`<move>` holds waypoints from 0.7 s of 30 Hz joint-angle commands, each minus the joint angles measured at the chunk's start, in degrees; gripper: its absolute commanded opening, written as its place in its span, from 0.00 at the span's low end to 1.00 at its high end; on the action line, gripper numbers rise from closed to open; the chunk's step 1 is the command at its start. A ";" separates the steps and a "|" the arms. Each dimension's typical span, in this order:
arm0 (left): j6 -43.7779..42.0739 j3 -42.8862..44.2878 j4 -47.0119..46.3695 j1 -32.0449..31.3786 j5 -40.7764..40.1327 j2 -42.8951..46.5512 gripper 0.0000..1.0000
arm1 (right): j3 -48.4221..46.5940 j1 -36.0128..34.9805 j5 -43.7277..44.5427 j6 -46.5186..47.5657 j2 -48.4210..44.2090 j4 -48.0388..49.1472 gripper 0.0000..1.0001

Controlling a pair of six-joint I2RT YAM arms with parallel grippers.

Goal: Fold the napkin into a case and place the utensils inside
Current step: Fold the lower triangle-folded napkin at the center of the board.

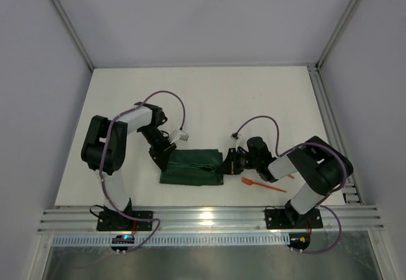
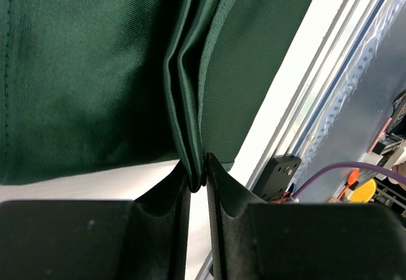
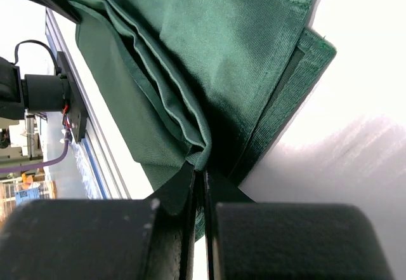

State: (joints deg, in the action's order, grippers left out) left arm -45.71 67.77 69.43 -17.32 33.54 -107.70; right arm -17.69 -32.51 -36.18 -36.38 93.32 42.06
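Observation:
The dark green napkin [image 1: 193, 167] lies folded into a narrow oblong on the white table, between the two arms. My left gripper [image 1: 163, 159] is at its left end. In the left wrist view, its tips [image 2: 202, 175] pinch a bunched fold of the napkin [image 2: 95, 70]. My right gripper [image 1: 227, 161] is at the right end. There, its tips [image 3: 200, 171] are shut on a layered fold of the napkin [image 3: 209, 51]. An orange utensil [image 1: 265, 186] lies on the table just right of the right gripper. A second orange piece [image 1: 290, 176] peeks out from under the right arm.
A metal rail [image 1: 209, 218] runs along the near table edge, close to the napkin's near side. Another rail [image 1: 330, 121] borders the right side. White walls enclose the table on the left, back and right.

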 commanded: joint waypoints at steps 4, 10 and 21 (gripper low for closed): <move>-0.25 -1.67 -2.10 0.18 1.09 0.73 0.15 | -2.08 0.08 -1.08 -0.01 0.73 2.42 0.04; -0.17 -1.94 -0.79 0.18 1.27 3.55 0.17 | -3.31 -0.09 -1.17 0.96 0.02 -0.92 0.04; 7.56 -3.26 -7.10 0.27 -0.05 8.64 0.50 | -4.37 -2.20 0.41 2.72 -2.17 -5.59 0.04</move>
State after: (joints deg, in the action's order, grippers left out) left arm -42.06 64.45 66.37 -17.34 33.50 -102.65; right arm -20.53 -33.95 -36.40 -35.38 93.25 37.50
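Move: Both hands are at the ends of the green napkin's raised middle fold. The napkin's middle lies about 9 cm to the left hand's right and 1 cm back from it, a centimetre or so lower. From the right hand it lies some 9 cm to the left, level fore and aft and about 1 cm down; the orange fork's middle is roughly 15 cm to that hand's right and 6 cm back. The left fingers let go of the left end of the napkin's raised fold: they first press about half a centimetre down and back, then open to about half as the hand rises some 1 cm from its lowest point. The right hand keeps its closed pinch on the other end, easing just under 1 cm left towards the left hand. ##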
